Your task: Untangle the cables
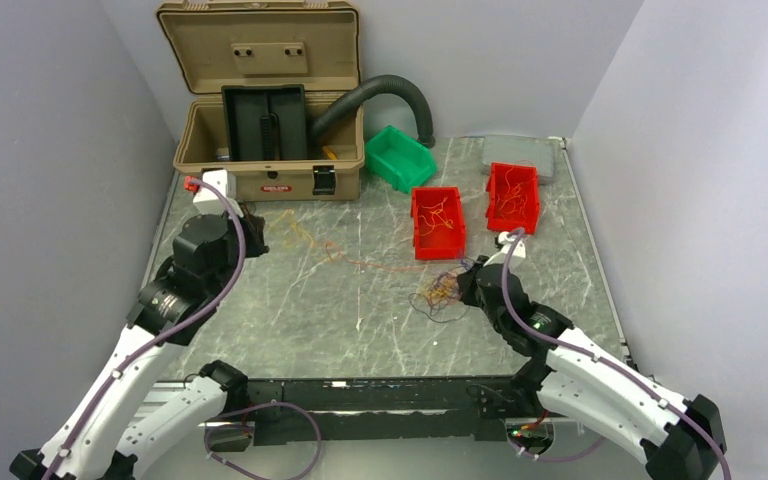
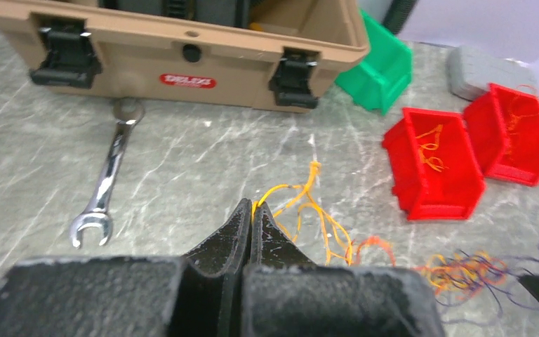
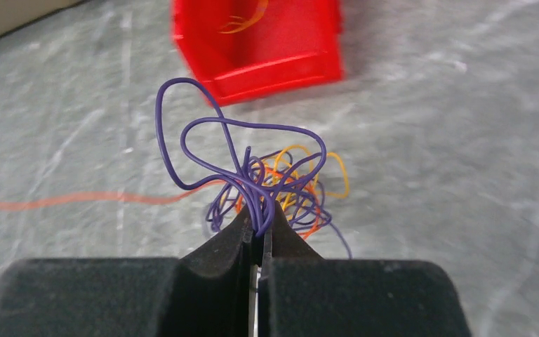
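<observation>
The cables lie in two groups on the marble table. A tangle of purple, orange and yellow wires (image 1: 440, 293) sits mid-table, and my right gripper (image 3: 260, 223) is shut on a bunch of its purple wires (image 3: 203, 137), which loop up above the fingertips. A looser clump of yellow-orange wires (image 2: 319, 210) lies further left. My left gripper (image 2: 254, 208) is shut on one yellow strand at that clump's near end. From above, the left gripper (image 1: 257, 224) is by the yellow wires (image 1: 295, 234) and the right gripper (image 1: 468, 284) is at the tangle's right side. A thin orange wire (image 3: 77, 199) runs between the groups.
Two red bins (image 1: 438, 222) (image 1: 513, 196) holding a few orange wires stand behind the tangle, with a green bin (image 1: 400, 158) and a grey pad (image 1: 523, 155) further back. An open tan toolbox (image 1: 270, 150) with a black hose (image 1: 390, 92) stands back left. A wrench (image 2: 105, 186) lies before it.
</observation>
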Controlling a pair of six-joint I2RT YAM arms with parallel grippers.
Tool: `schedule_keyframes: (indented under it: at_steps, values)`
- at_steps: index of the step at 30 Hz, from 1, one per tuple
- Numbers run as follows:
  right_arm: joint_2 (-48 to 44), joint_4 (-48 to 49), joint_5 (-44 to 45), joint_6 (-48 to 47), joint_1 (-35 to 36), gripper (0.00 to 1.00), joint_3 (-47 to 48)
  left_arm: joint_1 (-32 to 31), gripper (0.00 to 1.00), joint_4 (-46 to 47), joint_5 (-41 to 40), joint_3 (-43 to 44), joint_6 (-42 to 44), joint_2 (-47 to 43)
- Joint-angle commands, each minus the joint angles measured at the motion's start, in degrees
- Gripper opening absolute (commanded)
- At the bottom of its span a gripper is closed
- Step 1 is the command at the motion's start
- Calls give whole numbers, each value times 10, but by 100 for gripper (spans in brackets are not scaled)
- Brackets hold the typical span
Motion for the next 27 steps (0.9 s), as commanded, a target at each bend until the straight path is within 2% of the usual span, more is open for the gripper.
schedule_keyframes:
  at_steps: [1, 5, 9, 12, 14, 16, 18, 19, 21, 24, 27]
  values:
    - [-1, -201, 102, 80, -12, 0, 51, 3, 0, -66, -108, 56, -29, 37]
    - [17, -342, 172, 216, -13, 0, 94, 3, 0, -84, -164, 57, -79, 41]
    - [2, -366, 184, 240, -14, 0, 99, 3, 0, -42, -148, 29, -85, 27]
    - [-16, -386, 197, 262, -14, 0, 101, 4, 0, -66, -177, 43, -96, 40]
    - [-26, -368, 188, 230, -14, 0, 96, 4, 0, -89, -184, 57, -105, 53]
    - [-34, -319, 144, 159, -14, 0, 90, 3, 0, -48, -130, 50, -73, 53]
    - [-44, -261, 77, 85, -14, 0, 82, 3, 0, 37, -20, 20, -25, 41]
    - [-47, -247, 56, 68, -14, 0, 79, 3, 0, 84, 64, 2, -6, 35]
    - [-53, -233, 39, 60, -13, 2, 75, 3, 0, 143, 156, -18, -10, 42]
    - [-55, -222, 37, 49, -14, 7, 70, 2, 0, 161, 233, 0, -35, 95]
    - [-41, -219, 34, 43, -14, 9, 72, -13, 0, 167, 276, 37, -54, 159]
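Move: The left hand, high up with a yellow strand shut in its fingers, has the left red bin about 35 cm to its right, 13 cm ahead and 25 cm below; the right red bin stands some 16 cm farther right and 6 cm farther out than that one. The cable tangle lies about 4 cm left of the right hand, level with it and 6 cm below, while from the left hand it is about 36 cm right, 2 cm back and 25 cm down. The hands draw apart with the strands stretched between them: the left, keeping its pinch on the yellow strand, goes about 4 cm left, while the right, keeping the purple cable, pulls the tangle some 9 cm right and 4 cm back, sinking a little and turning clockwise. Then both reverse, the left swinging about 10 cm right and slightly forward towards the left red bin with a clockwise turn of some 30 degrees, the right easing back left and a little up, fingers still about shut. ##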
